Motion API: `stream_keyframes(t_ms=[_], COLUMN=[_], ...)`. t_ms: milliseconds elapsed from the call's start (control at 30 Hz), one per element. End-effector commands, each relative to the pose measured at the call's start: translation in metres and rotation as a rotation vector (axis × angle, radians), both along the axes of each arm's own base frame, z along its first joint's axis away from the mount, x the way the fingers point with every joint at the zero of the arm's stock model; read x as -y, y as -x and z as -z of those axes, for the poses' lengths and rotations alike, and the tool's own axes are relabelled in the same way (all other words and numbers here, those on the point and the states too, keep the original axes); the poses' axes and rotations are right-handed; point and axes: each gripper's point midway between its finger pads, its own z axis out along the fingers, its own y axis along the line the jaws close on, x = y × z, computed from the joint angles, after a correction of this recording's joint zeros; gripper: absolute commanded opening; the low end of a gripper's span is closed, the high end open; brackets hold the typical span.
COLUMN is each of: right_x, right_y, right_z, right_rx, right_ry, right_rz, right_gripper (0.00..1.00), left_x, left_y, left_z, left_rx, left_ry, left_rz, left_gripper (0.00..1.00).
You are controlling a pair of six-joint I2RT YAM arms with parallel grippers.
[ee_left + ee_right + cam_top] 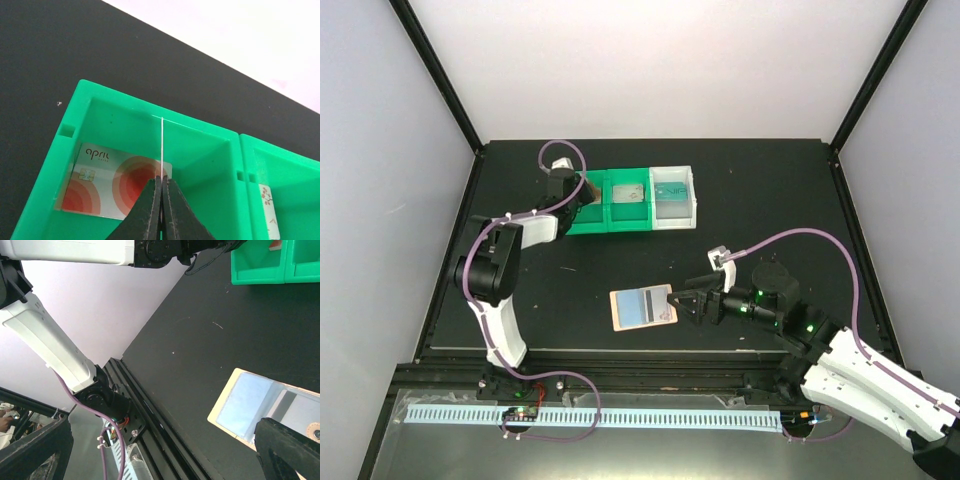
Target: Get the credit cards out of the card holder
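The tan card holder (642, 308) lies open on the black table, blue-grey inner panel up; it also shows in the right wrist view (250, 407). My right gripper (688, 307) is open at its right edge, and one finger (287, 450) rests over the holder. My left gripper (162, 182) is over the leftmost compartment of the green bin (200, 150), shut on a thin card (162, 145) held edge-on. A white card with red circles (107, 180) lies flat in that compartment. Another card (267, 210) lies in the compartment beside it.
The green bin (610, 222) and an adjoining white bin (692, 205) stand at the back centre. A teal card (670, 193) lies in the white bin. The left arm reaches back along the table's left side. A cable rail runs along the near edge.
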Motion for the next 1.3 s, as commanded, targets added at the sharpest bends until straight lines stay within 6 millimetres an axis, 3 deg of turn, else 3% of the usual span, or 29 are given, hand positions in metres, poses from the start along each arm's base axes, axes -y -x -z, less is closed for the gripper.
stream_keyframes(t_ms=[0,533,667,800,1033,1267], right_x=[0.002,-0.001,0.001,0.001,0.002,0.004], right_y=[-0.002,0.000,0.000,0.003,0.004,0.001], right_z=[-0.011,-0.009,-0.005,-0.002,0.003,0.018], right_rx=[0.016,-0.008,-0.022,-0.039,-0.084,-0.128], right_ry=[-0.014,-0.014,-0.011,-0.028,-0.045,-0.027], right_rz=[0.019,0.007,0.015,0.009,0.016,0.050], right_gripper=[1.00,1.00,1.00,1.00,1.00,1.00], left_x=[0.000,0.000,0.000,0.001,0.001,0.004], left_y=[-0.015,-0.024,-0.024,-0.022,0.005,0.062], left_z=[-0.011,-0.012,-0.023,-0.052,-0.097,-0.120], left_rx=[0.041,-0.014,-0.028,-0.004,-0.025,-0.100], left_ry=[-0.021,-0.075,-0.094,-0.100,-0.090,-0.062], left_rz=[0.010,0.037,0.043,0.060,0.093,0.170], left_gripper=[0.03,0.17,0.19,0.26,0.56,0.76])
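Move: Right over the left green compartment, the left hand still grips a credit card on edge. The compartment's middle lies almost level with the hand, perhaps 1 cm to its left and some 6 cm below. The middle green compartment is about 12 cm to the hand's right and the white compartment roughly 24 cm right, both level with it and equally low. From the right hand, the left green compartment lies about 38 cm ahead, 23 cm left and 18 cm lower. Lowering barely 1 cm into the left green compartment, the left hand starts to part its fingers and lets go of the credit card, easing forward about 2 cm as it does so. It then climbs clear of the compartment to end about 10 cm above where it began and some 3 cm farther back, fingers spreading wide. The right hand, already open near the card holder, sinks about 2 cm and tilts slightly late on. ##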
